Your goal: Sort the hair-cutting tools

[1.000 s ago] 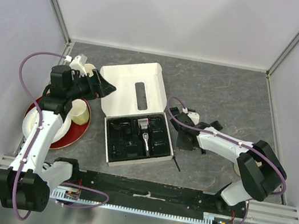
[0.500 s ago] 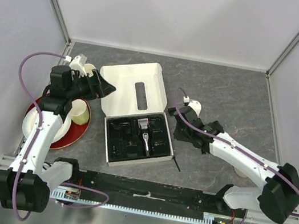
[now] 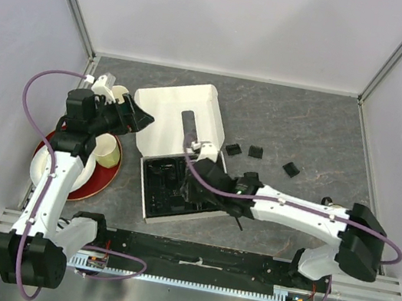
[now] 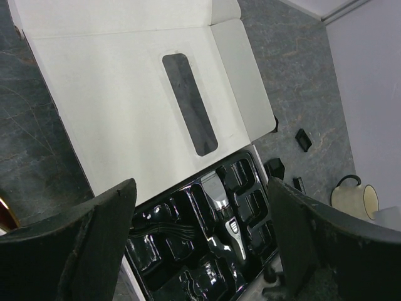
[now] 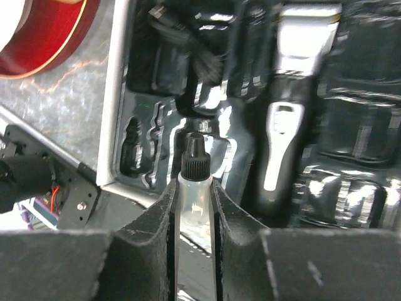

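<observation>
The silver-and-black clipper [image 5: 285, 144] lies in the black tray [image 3: 153, 203] of the open white box [image 3: 171, 118]; the left wrist view also shows the clipper [image 4: 225, 213]. My right gripper [image 5: 194, 188] is shut on a small clear bottle [image 5: 195, 204] with a black cap and hovers over the tray's middle, where the top view shows that gripper [image 3: 188, 189]. Three black comb guards [image 3: 232, 149] [image 3: 256, 152] [image 3: 290, 168] lie on the table right of the box. A slim black stick [image 3: 237, 221] lies by the tray's near right corner. My left gripper [image 3: 141, 118] hangs open above the box lid's left edge, holding nothing.
A red plate [image 3: 102, 178] with a cream mug [image 3: 109, 152] sits left of the box, under the left arm. Another cream mug [image 4: 354, 198] stands on the right side of the table. A black cord [image 4: 156, 221] is coiled in the tray's left compartment.
My right arm has swung left from the table beside the box to above the tray, uncovering the three comb guards. The left arm has not moved.
</observation>
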### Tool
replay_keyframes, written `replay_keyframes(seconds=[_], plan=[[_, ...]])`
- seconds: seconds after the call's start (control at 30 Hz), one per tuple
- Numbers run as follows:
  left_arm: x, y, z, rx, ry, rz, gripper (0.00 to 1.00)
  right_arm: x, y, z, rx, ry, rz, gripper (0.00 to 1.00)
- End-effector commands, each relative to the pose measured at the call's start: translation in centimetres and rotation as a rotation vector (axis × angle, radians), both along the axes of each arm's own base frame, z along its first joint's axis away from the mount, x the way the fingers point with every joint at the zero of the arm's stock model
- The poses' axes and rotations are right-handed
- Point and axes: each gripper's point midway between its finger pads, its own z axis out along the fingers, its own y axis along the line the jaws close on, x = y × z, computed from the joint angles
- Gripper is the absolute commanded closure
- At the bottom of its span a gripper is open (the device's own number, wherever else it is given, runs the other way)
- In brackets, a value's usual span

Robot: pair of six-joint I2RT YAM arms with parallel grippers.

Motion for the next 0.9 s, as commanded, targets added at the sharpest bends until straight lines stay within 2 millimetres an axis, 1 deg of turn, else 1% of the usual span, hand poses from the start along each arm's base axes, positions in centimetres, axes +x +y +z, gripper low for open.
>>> replay_keyframes(seconds=[0.0, 0.03, 0.1, 0.13, 0.2, 0.33, 0.43, 0.6, 0.7, 0.73, 0.87], plan=[[0.1, 0.4, 0.4, 0.034, -0.032, 0.000, 0.09, -2.7, 5.6, 1.5, 0.124, 0.035, 0.090, 0.76], [0.1, 0.4, 0.4, 0.035, -0.033, 0.001, 0.09, -3.4, 6.5, 0.9, 0.119, 0.043, 0.109, 0.76], [0.0, 0.3, 0.3, 0.035, -0.030, 0.000, 0.09, -4.1, 7.4, 0.5, 0.117, 0.060, 0.132, 0.76], [0.1, 0.4, 0.3, 0.036, -0.028, 0.004, 0.09, -4.4, 7.9, -0.1, 0.110, 0.066, 0.141, 0.76], [0.1, 0.4, 0.2, 0.035, -0.024, 0.002, 0.09, -4.7, 8.3, -0.5, 0.111, 0.081, 0.145, 0.76], [0.1, 0.4, 0.2, 0.035, -0.025, 0.004, 0.09, -5.7, 10.0, -1.2, 0.143, 0.107, 0.183, 0.75], [0.1, 0.6, 0.2, 0.047, -0.024, 0.010, 0.09, -6.2, 10.6, -1.8, 0.151, 0.112, 0.196, 0.75], [0.4, 1.7, -0.3, 0.082, 0.001, 0.067, 0.09, -6.2, 11.1, -2.7, 0.157, 0.115, 0.191, 0.75], [0.4, 1.7, -0.5, 0.083, 0.008, 0.067, 0.09, -5.8, 11.8, -2.9, 0.167, 0.109, 0.185, 0.74], [0.4, 1.7, -0.5, 0.081, 0.010, 0.066, 0.09, -5.8, 11.9, -3.4, 0.158, 0.110, 0.183, 0.74], [0.4, 1.6, -0.4, 0.082, 0.006, 0.064, 0.09, -5.1, 11.9, -4.1, 0.131, 0.090, 0.157, 0.73]])
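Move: The right gripper already holds the small bottle above the black tray. The empty bottle-shaped slot by the tray's near-left corner lies about 11 cm to its left, 4 cm back and 12 cm below. On that same tray level, the hair clipper lies about 6 cm ahead and 2 cm right, and the black cord about 8 cm ahead and 8 cm left. From the left gripper the slot is roughly 19 cm back, 4 cm right and 22 cm below. Carry the small bottle with the right gripper some 10 cm left, drawing back and sinking about 6 cm each, towards the bottle-shaped slot near the tray's near-left corner. Go quickly at first, then ease into a slow approach, turning the hand some 10 degrees counter-clockwise and tipping the fingers slightly further down. Keep the grip on the bottle throughout. ##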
